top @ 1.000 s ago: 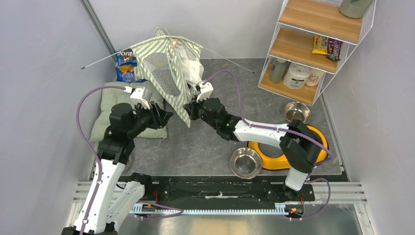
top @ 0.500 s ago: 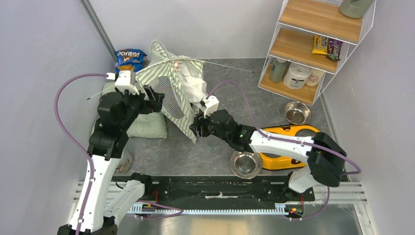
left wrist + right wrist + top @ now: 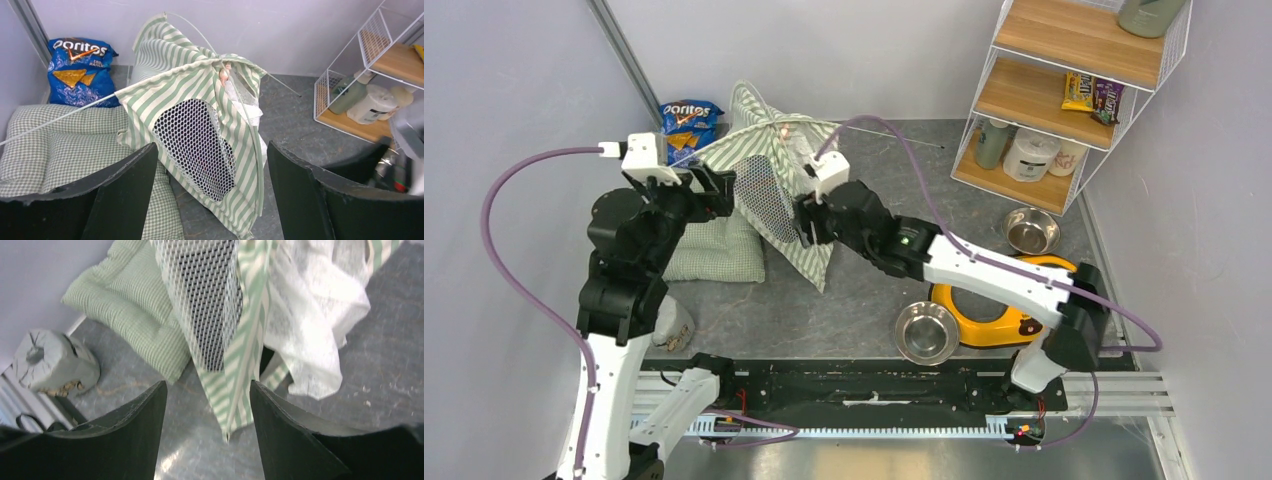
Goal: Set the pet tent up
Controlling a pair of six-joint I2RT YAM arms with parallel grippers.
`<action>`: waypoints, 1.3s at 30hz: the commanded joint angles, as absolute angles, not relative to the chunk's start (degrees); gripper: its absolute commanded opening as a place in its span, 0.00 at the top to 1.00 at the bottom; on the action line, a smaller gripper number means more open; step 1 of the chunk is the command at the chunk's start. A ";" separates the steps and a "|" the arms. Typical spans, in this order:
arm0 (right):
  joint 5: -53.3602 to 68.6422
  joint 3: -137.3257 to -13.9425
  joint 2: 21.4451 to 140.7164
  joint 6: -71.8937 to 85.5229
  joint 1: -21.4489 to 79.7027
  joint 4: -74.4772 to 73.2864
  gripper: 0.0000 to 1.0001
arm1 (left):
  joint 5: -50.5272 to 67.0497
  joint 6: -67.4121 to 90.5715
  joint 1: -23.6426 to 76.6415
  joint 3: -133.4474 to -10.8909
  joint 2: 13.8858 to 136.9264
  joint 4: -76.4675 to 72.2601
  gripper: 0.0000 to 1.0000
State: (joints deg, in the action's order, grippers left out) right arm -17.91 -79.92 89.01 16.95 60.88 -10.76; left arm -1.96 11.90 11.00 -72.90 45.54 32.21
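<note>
The pet tent (image 3: 776,190), green-and-white striped with a white mesh panel, leans half-collapsed at the back of the floor, its lower corner touching the ground. Thin poles (image 3: 889,129) stick out to the sides. My left gripper (image 3: 720,192) hangs open just left of the tent; in the left wrist view the tent (image 3: 200,125) lies beyond the open left gripper (image 3: 212,200), apart from both fingers. My right gripper (image 3: 802,222) is open by the tent's near edge. In the right wrist view the tent's striped corner (image 3: 235,405) hangs ahead of the right gripper (image 3: 207,432), ungripped.
A pale green cushion (image 3: 714,252) lies under the tent's left side, a Doritos bag (image 3: 686,124) behind it. A yellow double-bowl holder (image 3: 984,325), two steel bowls (image 3: 926,332) (image 3: 1031,229) and a wire shelf (image 3: 1064,90) stand to the right. A grey bundle (image 3: 50,362) sits near left.
Both grippers have opened and let go of the tent, which dropped and sagged onto the floor. The left arm drew back to the left; the right arm swung up toward the tent.
</note>
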 commanded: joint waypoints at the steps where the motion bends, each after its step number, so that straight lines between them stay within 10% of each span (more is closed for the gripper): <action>1: -21.09 -91.47 97.36 12.86 58.98 -17.04 0.34 | -3.49 9.66 10.99 -75.65 44.01 33.57 0.14; 13: -12.05 -101.35 107.74 11.04 51.16 -17.02 0.38 | -7.21 12.55 10.99 -76.79 44.34 35.00 0.16; 19: -4.46 -102.94 110.63 6.20 50.51 -14.65 0.58 | -7.97 13.35 10.99 -77.84 44.32 36.85 0.17; 25: -0.86 -103.60 109.88 6.56 51.24 -14.43 1.00 | -8.70 11.99 10.99 -78.78 43.47 37.21 0.17; 39: -3.11 -101.13 102.84 -6.53 53.01 -18.54 1.00 | -8.62 9.23 10.99 -81.26 41.94 39.88 0.17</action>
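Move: The pet tent's pole sleeve, the striped seam with the pole in it, lies about 10 cm ahead of the open right hand, 3 cm left and 5 cm below. The mesh panel is some 10 cm ahead and 8 cm left of that hand, the white cloth 16 cm ahead and 3 cm right, both roughly 9 cm lower. From the left hand the sleeve is about 12 cm ahead, 12 cm right and 18 cm down. Right hand reaches 10 cm forward and down, pinches the pole sleeve, pulls back-left; left hand rises, retreating. ##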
